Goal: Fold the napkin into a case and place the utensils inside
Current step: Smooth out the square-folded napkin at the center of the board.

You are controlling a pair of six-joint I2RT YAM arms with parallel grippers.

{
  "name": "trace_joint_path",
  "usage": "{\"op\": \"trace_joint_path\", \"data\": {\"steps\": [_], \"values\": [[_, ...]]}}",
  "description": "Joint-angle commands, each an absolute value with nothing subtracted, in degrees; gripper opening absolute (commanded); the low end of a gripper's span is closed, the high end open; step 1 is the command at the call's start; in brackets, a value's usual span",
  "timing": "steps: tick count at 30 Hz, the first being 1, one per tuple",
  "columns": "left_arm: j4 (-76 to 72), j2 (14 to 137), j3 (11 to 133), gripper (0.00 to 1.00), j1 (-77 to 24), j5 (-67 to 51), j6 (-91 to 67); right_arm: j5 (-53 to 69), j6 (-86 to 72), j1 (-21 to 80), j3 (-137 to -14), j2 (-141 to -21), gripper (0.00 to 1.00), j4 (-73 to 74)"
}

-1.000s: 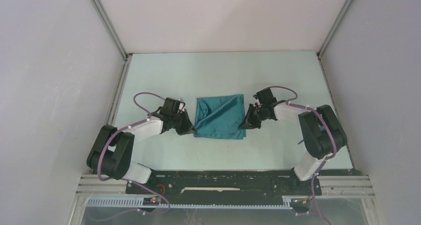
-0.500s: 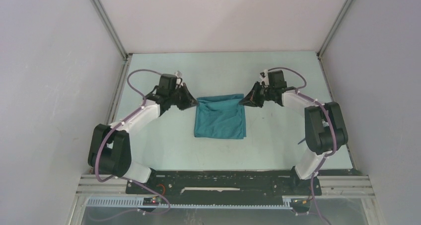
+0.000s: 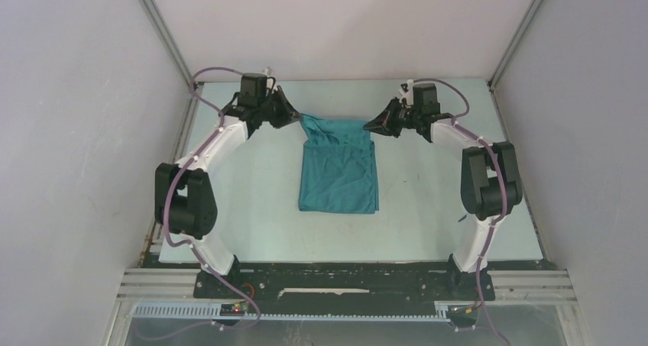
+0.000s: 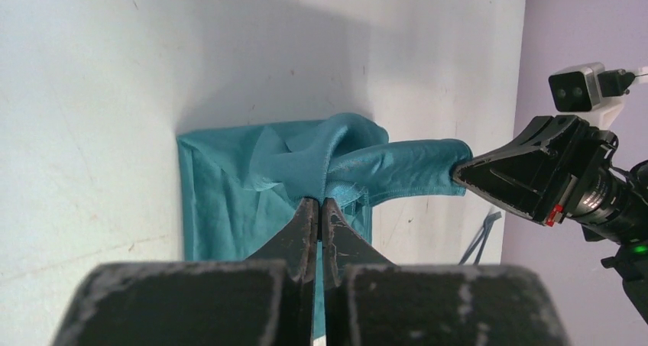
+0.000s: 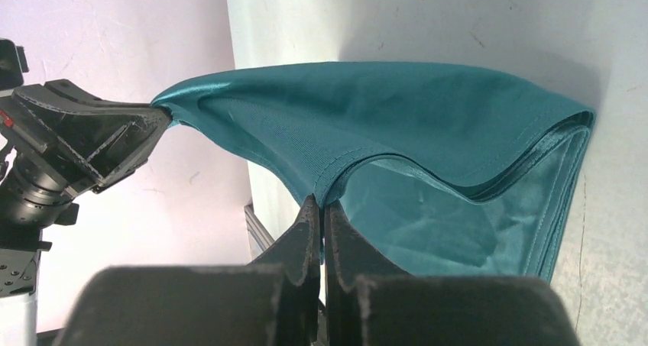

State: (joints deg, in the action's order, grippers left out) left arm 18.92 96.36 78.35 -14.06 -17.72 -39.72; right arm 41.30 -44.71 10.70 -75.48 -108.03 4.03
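The teal napkin (image 3: 338, 179) lies doubled in the middle of the table, its near part flat. Its far edge is raised and stretched between my two grippers. The left gripper (image 3: 299, 119) is shut on the far left corner, and the cloth bunches at its tips (image 4: 320, 201). The right gripper (image 3: 368, 124) is shut on the far right corner, with the hem pinched between its tips (image 5: 322, 201). Each wrist view shows the other gripper on its own corner. Two thin dark utensils (image 4: 483, 235) lie on the table beyond the napkin, by the right arm (image 3: 461, 218). No narrow case shape shows.
White walls with metal frame rails (image 3: 166, 37) enclose the pale table (image 3: 252, 201) on three sides. Both arms reach far toward the back wall. The arm bases and a black rail (image 3: 336, 279) line the near edge.
Both grippers have travelled from the napkin's near corners toward the back wall, drawing the held edge with them. The napkin now reaches further back, with its far edge lifted.
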Motion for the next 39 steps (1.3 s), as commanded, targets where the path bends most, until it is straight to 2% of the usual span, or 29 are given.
{"op": "trace_joint_path", "data": {"steps": [1,14,18,26,34,39], "values": [[21.31,99.96,85.09,0.00,-13.02,-18.16,-34.95,42.87,-46.82,9.77,-79.63,-109.95,0.00,2.18],[22.64,103.40,91.48,0.00,-12.27,-22.42,-35.31,42.93,-43.79,9.29,-87.92,-110.77,0.00,11.32],[22.66,99.12,83.68,0.00,-12.35,-25.01,-37.61,43.86,-43.13,9.76,-84.12,-106.94,0.00,15.39],[23.69,85.57,64.37,0.00,-13.30,-26.84,-36.16,44.51,-41.28,12.87,-68.49,-97.78,0.00,16.31],[24.61,77.54,53.27,0.00,-16.78,-26.48,-36.28,42.67,-40.07,15.69,-57.18,-93.58,0.00,15.26],[24.02,76.73,48.56,0.00,-18.85,-24.76,-36.85,42.07,-39.91,16.40,-53.86,-92.54,0.00,14.41]]}}
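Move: My closed left fingers hold one corner of the napkin's lifted top layer; the lying napkin's near-left corner is about 20 cm back, level with them sideways and 17 cm below. My right fingers hold the other lifted corner; its near-right corner lies some 20 cm back, 3 cm right and 13 cm down. The napkin's middle is roughly 10 cm back and 11 cm right of my left hand, 10 cm back and 7 cm left of my right. Keeping both corners pinched, I carry the lifted layer forward about 4 cm, my right hand rising a little with it, then swing both hands together back some 18 to 20 cm and down over the lying napkin towards its near edge. My fingers stay shut and tip about 15 degrees further down; neither hand gets as low as the board. ##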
